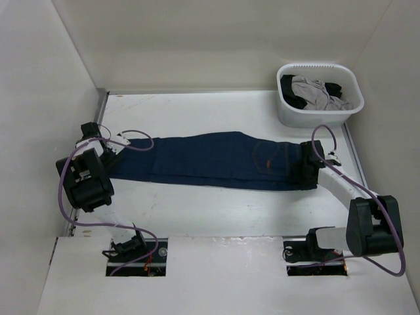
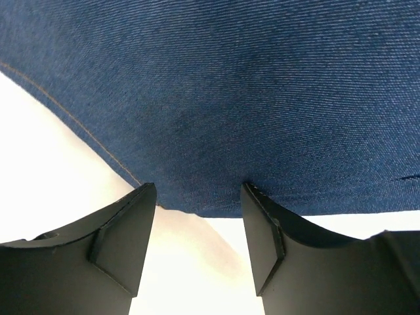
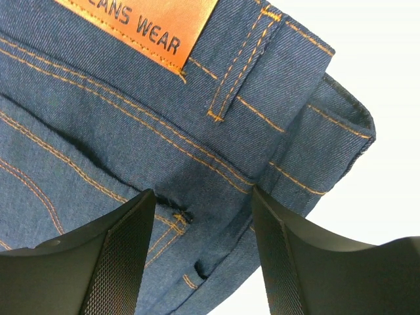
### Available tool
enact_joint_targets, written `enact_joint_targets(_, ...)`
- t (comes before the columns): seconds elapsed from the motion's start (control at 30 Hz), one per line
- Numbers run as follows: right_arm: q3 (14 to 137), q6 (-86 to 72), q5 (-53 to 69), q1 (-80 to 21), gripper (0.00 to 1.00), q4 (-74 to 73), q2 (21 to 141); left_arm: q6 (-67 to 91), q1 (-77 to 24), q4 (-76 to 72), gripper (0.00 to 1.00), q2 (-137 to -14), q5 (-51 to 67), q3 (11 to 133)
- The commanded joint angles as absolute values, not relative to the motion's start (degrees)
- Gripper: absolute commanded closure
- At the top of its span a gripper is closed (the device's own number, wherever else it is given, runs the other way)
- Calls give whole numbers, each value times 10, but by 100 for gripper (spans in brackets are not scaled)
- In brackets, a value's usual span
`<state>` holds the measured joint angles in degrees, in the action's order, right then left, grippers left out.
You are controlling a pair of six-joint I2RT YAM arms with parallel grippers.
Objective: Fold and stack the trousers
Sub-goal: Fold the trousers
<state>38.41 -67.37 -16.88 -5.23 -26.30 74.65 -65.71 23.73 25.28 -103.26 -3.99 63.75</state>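
Note:
The trousers [image 1: 216, 161], dark navy jeans with orange stitching, lie flat across the table [image 1: 197, 210], folded lengthwise, waist to the right and leg ends to the left. My left gripper [image 1: 110, 149] hovers at the leg end. In its wrist view the left gripper [image 2: 198, 190] is open, with the denim [image 2: 230, 98] edge at its fingertips and bare table between them. My right gripper [image 1: 303, 172] sits over the waist. In its wrist view the right gripper [image 3: 203, 191] stands open above the waistband [image 3: 131, 131], near the tan patch [image 3: 144, 26].
A white basket [image 1: 283, 110] stands at the back right with a grey garment [image 1: 315, 92] and a black garment [image 1: 335, 87] inside. White walls enclose the table on the left, back and right. Purple cables loop around both arms.

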Motion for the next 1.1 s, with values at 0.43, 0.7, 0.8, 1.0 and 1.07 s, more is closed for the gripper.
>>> enact_joint_targets(0.43, 379, -659, -178, -58, 35, -243, 740, -737, 217, 409, 48, -952, 46, 625)
enact_joint_targets(0.7, 376, -659, -179, -52, 34, -236, 737, -713, 215, 373, 50, -995, 5, 644)
enact_joint_targets(0.8, 377, -659, -179, -51, 34, -236, 735, -722, 212, 381, 51, -997, 6, 639)
enact_joint_targets(1.0, 375, -659, -179, -47, 34, -236, 734, -724, 189, 361, 51, -992, 2, 620)
enact_joint_targets(1.07, 376, -659, -179, -46, 34, -236, 735, -709, 189, 350, 51, -998, -4, 626)
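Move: The left fingertips stand about over the hem corner of the trousers, roughly 1 cm above it. The near edge that they work along runs off from there, its next stretch some 5 cm to the right, 2 cm back and 1 cm below. From the right hand the hem corner is about 72 cm to the left, level, and the trousers' waist corner is some 4 cm right and 4 cm back. Left hand slides about 5 cm right and 3 cm back along the near edge, briefly lifting, fingers still half open. ##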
